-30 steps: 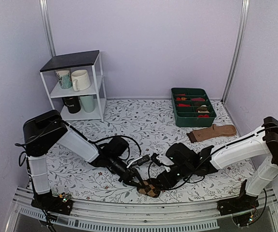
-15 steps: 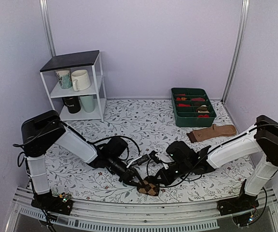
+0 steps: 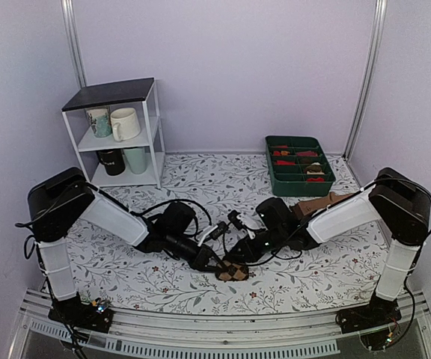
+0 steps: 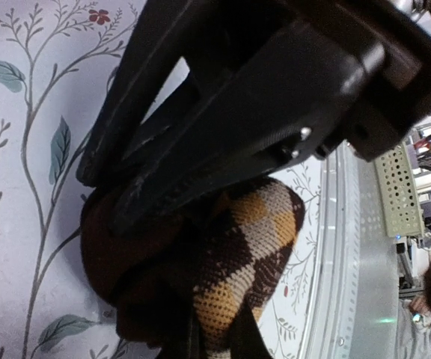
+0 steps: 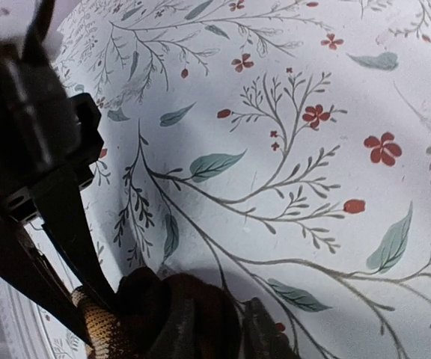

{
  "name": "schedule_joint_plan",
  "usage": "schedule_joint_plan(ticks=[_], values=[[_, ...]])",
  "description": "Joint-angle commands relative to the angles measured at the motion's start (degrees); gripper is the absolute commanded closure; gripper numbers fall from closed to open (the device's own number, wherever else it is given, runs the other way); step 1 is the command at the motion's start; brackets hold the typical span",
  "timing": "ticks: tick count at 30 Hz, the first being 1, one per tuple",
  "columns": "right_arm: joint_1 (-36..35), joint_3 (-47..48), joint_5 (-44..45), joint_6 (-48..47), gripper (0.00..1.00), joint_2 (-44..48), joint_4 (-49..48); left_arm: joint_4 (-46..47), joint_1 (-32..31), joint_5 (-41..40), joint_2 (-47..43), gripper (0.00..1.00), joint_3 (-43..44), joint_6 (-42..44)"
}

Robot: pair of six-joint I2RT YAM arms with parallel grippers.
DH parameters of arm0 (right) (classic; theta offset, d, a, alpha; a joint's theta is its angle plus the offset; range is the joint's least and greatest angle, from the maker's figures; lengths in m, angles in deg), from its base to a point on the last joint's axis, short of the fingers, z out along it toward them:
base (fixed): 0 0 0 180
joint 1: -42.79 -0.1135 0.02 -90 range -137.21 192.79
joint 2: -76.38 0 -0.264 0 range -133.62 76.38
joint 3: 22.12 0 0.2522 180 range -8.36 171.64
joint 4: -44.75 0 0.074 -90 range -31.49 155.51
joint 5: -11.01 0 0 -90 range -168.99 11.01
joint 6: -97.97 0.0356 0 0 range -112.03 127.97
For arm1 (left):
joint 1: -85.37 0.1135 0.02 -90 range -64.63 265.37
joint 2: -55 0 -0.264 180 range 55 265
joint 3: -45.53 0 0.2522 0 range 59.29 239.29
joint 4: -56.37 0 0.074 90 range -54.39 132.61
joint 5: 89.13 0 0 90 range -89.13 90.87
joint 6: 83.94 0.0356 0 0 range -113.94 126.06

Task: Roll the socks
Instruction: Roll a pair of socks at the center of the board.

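Observation:
The socks are bunched into a small dark brown bundle with tan-orange diamonds, near the table's front edge. Both grippers meet at it. My left gripper comes in from the left. In the left wrist view its jaws are shut on the patterned knit of the socks. My right gripper reaches in from the right. In the right wrist view its fingertips stand close together, with a fold of the socks' plain brown fabric between them. The right gripper's black body fills the top of the left wrist view.
A plain tan sock lies at the right, behind the right arm. A green divided tray with small red bundles sits at the back right. A white shelf with mugs stands at the back left. The metal front rail runs just below the bundle.
The right arm's elbow has swung back and left, while its gripper stayed at the bundle and its jaws narrowed. The left gripper has kept its hold. The bundle has shifted slightly away from the rail.

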Motion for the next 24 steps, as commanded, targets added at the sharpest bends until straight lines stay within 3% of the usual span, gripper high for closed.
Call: schedule_joint_plan(ticks=[1, 4, 7, 16, 24], values=[[0.9, -0.5, 2.8, -1.7, 0.72, 3.2, -3.6, -11.7, 1.9, -10.3, 3.5, 1.00, -3.5, 0.2], [1.4, -2.6, 4.9, -2.9, 0.59, 7.4, -3.3, -11.6, 2.3, -10.1, 3.4, 1.00, -4.6, 0.1], [1.5, -4.4, 6.3, -5.1, 0.53, 11.8, -3.4, -11.0, 2.5, -9.4, 3.8, 1.00, -5.7, -0.1], [-1.8, -20.3, -6.9, -16.4, 0.48, 24.7, -16.7, -13.1, 2.7, -9.1, 3.8, 1.00, -5.0, 0.5], [-8.9, -19.3, -4.1, -22.4, 0.47, 20.2, -17.0, -15.1, 2.8, -9.3, 4.4, 1.00, -3.4, 1.4]])
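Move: The sock roll, held by the left fingers, lies around the right hand's tips: its middle is about 3 cm back, 1 cm to the left and 1 cm lower. From the right hand, the flat brown sock lies some 20 cm ahead and 28 cm right, about 2 cm lower; the green box about 35 cm ahead and 23 cm right, level in height. From the left hand, the roll's middle is about 1 cm ahead and 2 cm right, level in height. Up out of the roll's brown fabric and then back: the right fingers, already parting, open to about half and come free, rising some 7 cm. The hand draws back about 10 cm to the roll's near side, first edging right, while its fingertips tip up and the wrist turns counter-clockwise some 20 degrees. The left gripper stays in place, still pinching the checkered part. ##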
